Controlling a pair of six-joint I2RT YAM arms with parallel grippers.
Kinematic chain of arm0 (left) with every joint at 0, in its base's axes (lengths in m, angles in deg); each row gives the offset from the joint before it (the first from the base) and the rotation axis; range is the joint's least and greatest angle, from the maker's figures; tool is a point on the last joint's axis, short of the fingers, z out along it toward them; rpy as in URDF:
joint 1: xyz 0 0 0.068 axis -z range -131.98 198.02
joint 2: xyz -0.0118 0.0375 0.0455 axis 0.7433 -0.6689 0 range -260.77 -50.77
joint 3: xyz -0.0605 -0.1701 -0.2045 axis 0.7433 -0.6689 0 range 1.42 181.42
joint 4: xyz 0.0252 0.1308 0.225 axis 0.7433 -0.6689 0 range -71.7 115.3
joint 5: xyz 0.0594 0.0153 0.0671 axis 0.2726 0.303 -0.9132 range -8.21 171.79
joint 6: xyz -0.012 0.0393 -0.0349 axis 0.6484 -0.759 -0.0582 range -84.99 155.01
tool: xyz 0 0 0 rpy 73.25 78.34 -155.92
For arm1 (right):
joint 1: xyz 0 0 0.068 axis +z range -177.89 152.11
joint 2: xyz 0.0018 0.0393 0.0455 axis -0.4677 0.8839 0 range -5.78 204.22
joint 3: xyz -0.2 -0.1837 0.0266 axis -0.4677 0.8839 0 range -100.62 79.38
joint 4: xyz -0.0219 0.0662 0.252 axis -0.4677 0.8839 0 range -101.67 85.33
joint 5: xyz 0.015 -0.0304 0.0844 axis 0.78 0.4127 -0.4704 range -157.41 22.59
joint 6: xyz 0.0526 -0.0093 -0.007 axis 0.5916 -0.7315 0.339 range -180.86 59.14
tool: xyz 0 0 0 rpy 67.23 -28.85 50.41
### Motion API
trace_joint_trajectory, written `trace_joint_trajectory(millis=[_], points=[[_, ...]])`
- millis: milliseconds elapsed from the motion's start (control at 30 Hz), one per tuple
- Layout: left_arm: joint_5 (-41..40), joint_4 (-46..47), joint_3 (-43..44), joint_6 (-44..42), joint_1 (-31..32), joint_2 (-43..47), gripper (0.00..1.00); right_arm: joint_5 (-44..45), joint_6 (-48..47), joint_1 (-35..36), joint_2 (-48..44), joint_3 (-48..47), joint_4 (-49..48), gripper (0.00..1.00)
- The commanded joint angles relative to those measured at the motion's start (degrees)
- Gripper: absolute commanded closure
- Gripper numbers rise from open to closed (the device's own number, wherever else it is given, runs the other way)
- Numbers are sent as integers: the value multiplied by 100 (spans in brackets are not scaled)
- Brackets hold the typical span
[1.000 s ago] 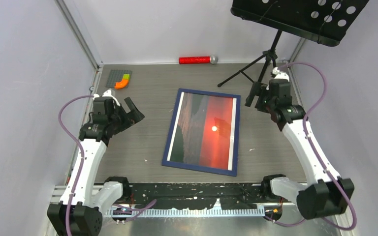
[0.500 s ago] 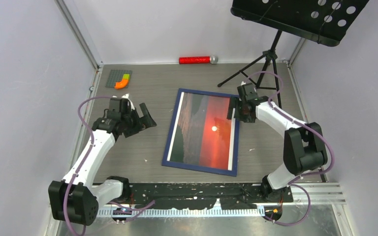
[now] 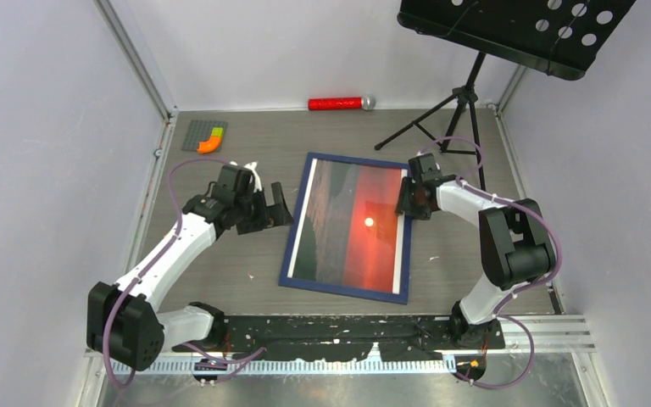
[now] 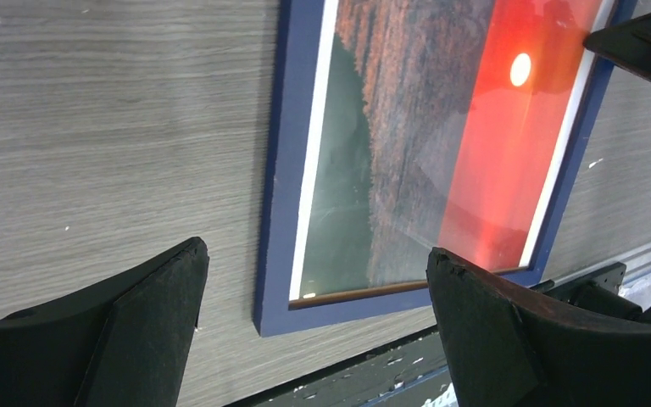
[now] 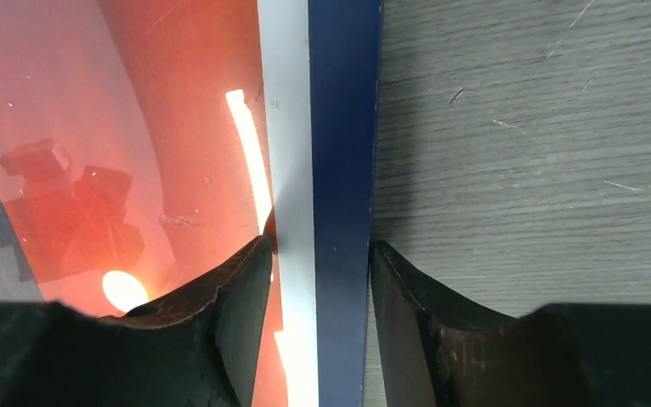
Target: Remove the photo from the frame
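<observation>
The dark blue frame (image 3: 298,222) lies flat in the middle of the table with the sunset photo (image 3: 352,225) inside it. My right gripper (image 3: 407,199) is down at the frame's right rail near the far corner. In the right wrist view its jaws (image 5: 319,246) straddle the rail (image 5: 343,127). One finger is against the rail's outer edge. The other stands over the photo (image 5: 178,102), a narrow gap short of the rail. My left gripper (image 3: 273,208) hovers wide open just left of the frame. Its wrist view looks down on the frame's near left corner (image 4: 284,170) and the photo (image 4: 415,144).
A red glittery microphone (image 3: 339,103) lies by the back wall. A music stand (image 3: 509,30) overhangs the back right corner on a tripod (image 3: 449,119). A grey baseplate with orange and green bricks (image 3: 206,136) sits back left. A black strip (image 3: 331,326) runs along the near edge.
Both arms have swung inward to the frame. The right gripper came down over the right rail and its jaws narrowed from wide open. The left gripper stayed wide open.
</observation>
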Motion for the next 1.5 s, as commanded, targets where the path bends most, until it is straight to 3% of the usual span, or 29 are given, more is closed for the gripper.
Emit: trace_joint_trajectory(millis=[0, 167, 300, 367, 667, 1000, 1200, 1467], points=[[106, 214, 427, -137, 192, -148, 1, -32, 2, -58, -12, 296, -220, 51], [79, 203, 627, -173, 404, -297, 1, 60, 60, -55, -18, 280, -38, 67], [131, 404, 739, -343, 745, -276, 1, 100, 256, -44, -144, 136, 389, 92], [122, 494, 902, -493, 1065, -346, 1, 84, 395, -15, -300, -19, 709, 95], [-375, 603, 2273, -872, 2968, -1476, 1, -162, 1098, 245, -706, -1319, 2780, 95], [-2743, 284, 3373, -1579, 4943, -2397, 1, -560, 1432, 668, -643, -2689, 3742, 95], [-4523, -1005, 4650, -1646, 5635, -3446, 1, -820, 1604, 922, -264, -3420, 4145, 95], [-5457, -1822, 4501, -971, 5783, -3833, 1, -723, 1527, 1105, -268, -3942, 4548, 95]])
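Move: The right hand's half-open fingers already straddle the frame's right rail, whose middle lies about 6 cm back along it and 1 cm down; the frame's middle is some 13 cm to this hand's left and 4 cm back. The music stand's nearest foot is roughly 16 cm ahead and 6 cm left of it. From the open left hand, the frame's middle lies about 15 cm right, 1 cm back and 12 cm below. Right hand pinches the right rail, pulls back, then up about 16 cm; left hand sweeps 25 cm right. ##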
